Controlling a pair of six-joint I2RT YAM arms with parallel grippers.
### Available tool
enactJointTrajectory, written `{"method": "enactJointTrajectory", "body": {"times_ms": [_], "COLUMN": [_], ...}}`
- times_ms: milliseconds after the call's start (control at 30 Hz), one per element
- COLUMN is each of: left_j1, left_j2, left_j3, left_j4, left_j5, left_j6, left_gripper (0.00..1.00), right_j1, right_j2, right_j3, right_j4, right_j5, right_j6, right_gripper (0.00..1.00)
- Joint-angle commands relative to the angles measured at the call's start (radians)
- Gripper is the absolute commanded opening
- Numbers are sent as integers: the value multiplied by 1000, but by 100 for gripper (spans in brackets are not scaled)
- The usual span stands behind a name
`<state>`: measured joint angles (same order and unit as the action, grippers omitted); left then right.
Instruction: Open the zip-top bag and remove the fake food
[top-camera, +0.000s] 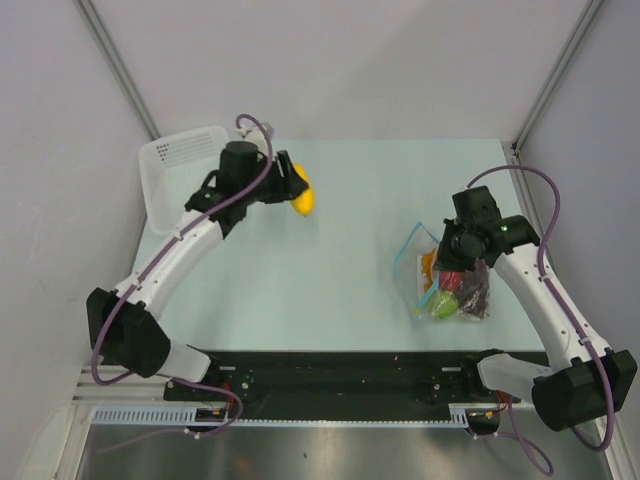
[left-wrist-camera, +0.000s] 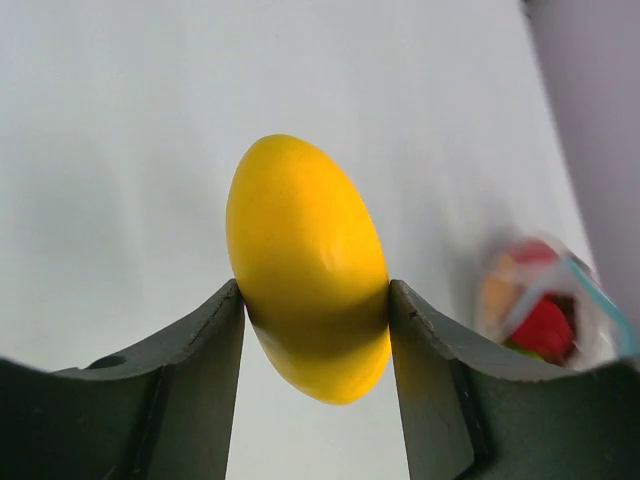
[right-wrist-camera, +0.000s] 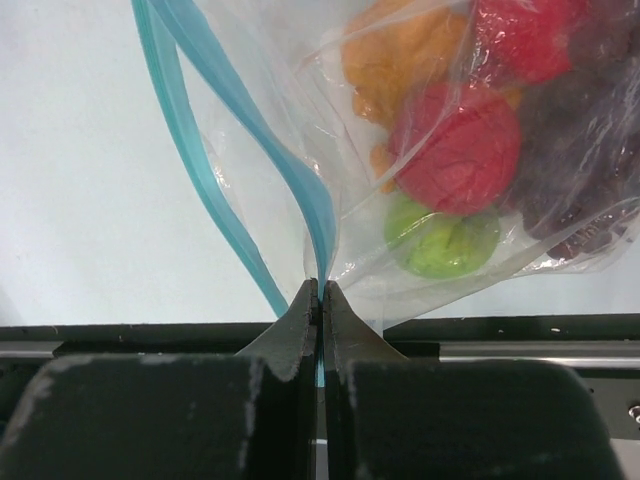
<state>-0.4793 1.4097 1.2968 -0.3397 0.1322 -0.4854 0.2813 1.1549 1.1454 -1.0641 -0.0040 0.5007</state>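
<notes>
My left gripper (left-wrist-camera: 315, 300) is shut on a smooth yellow piece of fake food (left-wrist-camera: 305, 265), held above the table at the back left beside the basket; in the top view the yellow piece (top-camera: 304, 200) sticks out of the left gripper (top-camera: 293, 187). At the right, the clear zip-top bag (top-camera: 450, 280) has its blue-teal mouth spread open. My right gripper (right-wrist-camera: 320, 290) is shut on one side of the zip strip (right-wrist-camera: 300, 195). Inside the bag lie red fruits (right-wrist-camera: 455, 150), a green fruit (right-wrist-camera: 445, 240), an orange piece (right-wrist-camera: 395, 55) and dark purple grapes (right-wrist-camera: 570, 140).
A white perforated basket (top-camera: 165, 170) stands at the back left corner of the pale table (top-camera: 340, 290). Grey walls with metal posts close in the back and both sides. A black rail (top-camera: 340, 385) with the arm bases runs along the near edge.
</notes>
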Motion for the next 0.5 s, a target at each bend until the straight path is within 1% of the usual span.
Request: {"method": "enactJointTrajectory", "body": {"times_ms": [0, 67, 100, 167, 200, 267, 300, 333, 400, 433, 467], "left_j1": [193, 261, 330, 390, 440, 476, 525, 534, 550, 553, 556], "left_j2": [69, 110, 150, 195, 245, 302, 334, 385, 438, 495, 518], "left_j3": [85, 137, 154, 183, 196, 251, 269, 288, 349, 373, 421], "left_j4": [-68, -81, -87, -72, -55, -59, -68, -73, -99, -116, -151], "left_j5": [-83, -106, -97, -76, -63, -46, -33, -37, -55, -62, -69], "left_j6": [103, 114, 107, 100, 93, 77, 67, 68, 87, 90, 94], "left_gripper": [0, 0, 0, 0, 0, 0, 0, 0, 0, 0, 0], "right_j1": [-1, -1, 1, 2, 4, 1, -1, -1, -16, -27, -37], "right_j2": [0, 11, 14, 28, 31, 40, 46, 48, 49, 49, 49], "right_j3": [2, 2, 2, 2, 2, 2, 4, 2, 2, 4, 4], "right_j4": [29, 42, 47, 53, 56, 67, 69, 73, 90, 95, 108], "right_j5": [-63, -83, -105, -113, -114, -120, -120, -120, -135, -143, -163], "right_j6": [-43, -48, -57, -63, -74, -86, -91, -103, -109, -110, -111], "right_gripper": [0, 0, 0, 0, 0, 0, 0, 0, 0, 0, 0]}}
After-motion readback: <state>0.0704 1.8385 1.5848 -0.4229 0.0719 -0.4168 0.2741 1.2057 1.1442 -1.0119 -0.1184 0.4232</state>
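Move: The left hand still holds the yellow fake food between its fingertips, high over the open table. The white tray it is being taken to has its middle about 35 cm to the left and some 23 cm ahead, roughly 24 cm below. From the right hand, the tray lies some 77 cm to the left and 37 cm ahead, about 15 cm lower. Left hand swings the gripped yellow food about 24 cm left and 15 cm forward, sinking, towards the tray. ##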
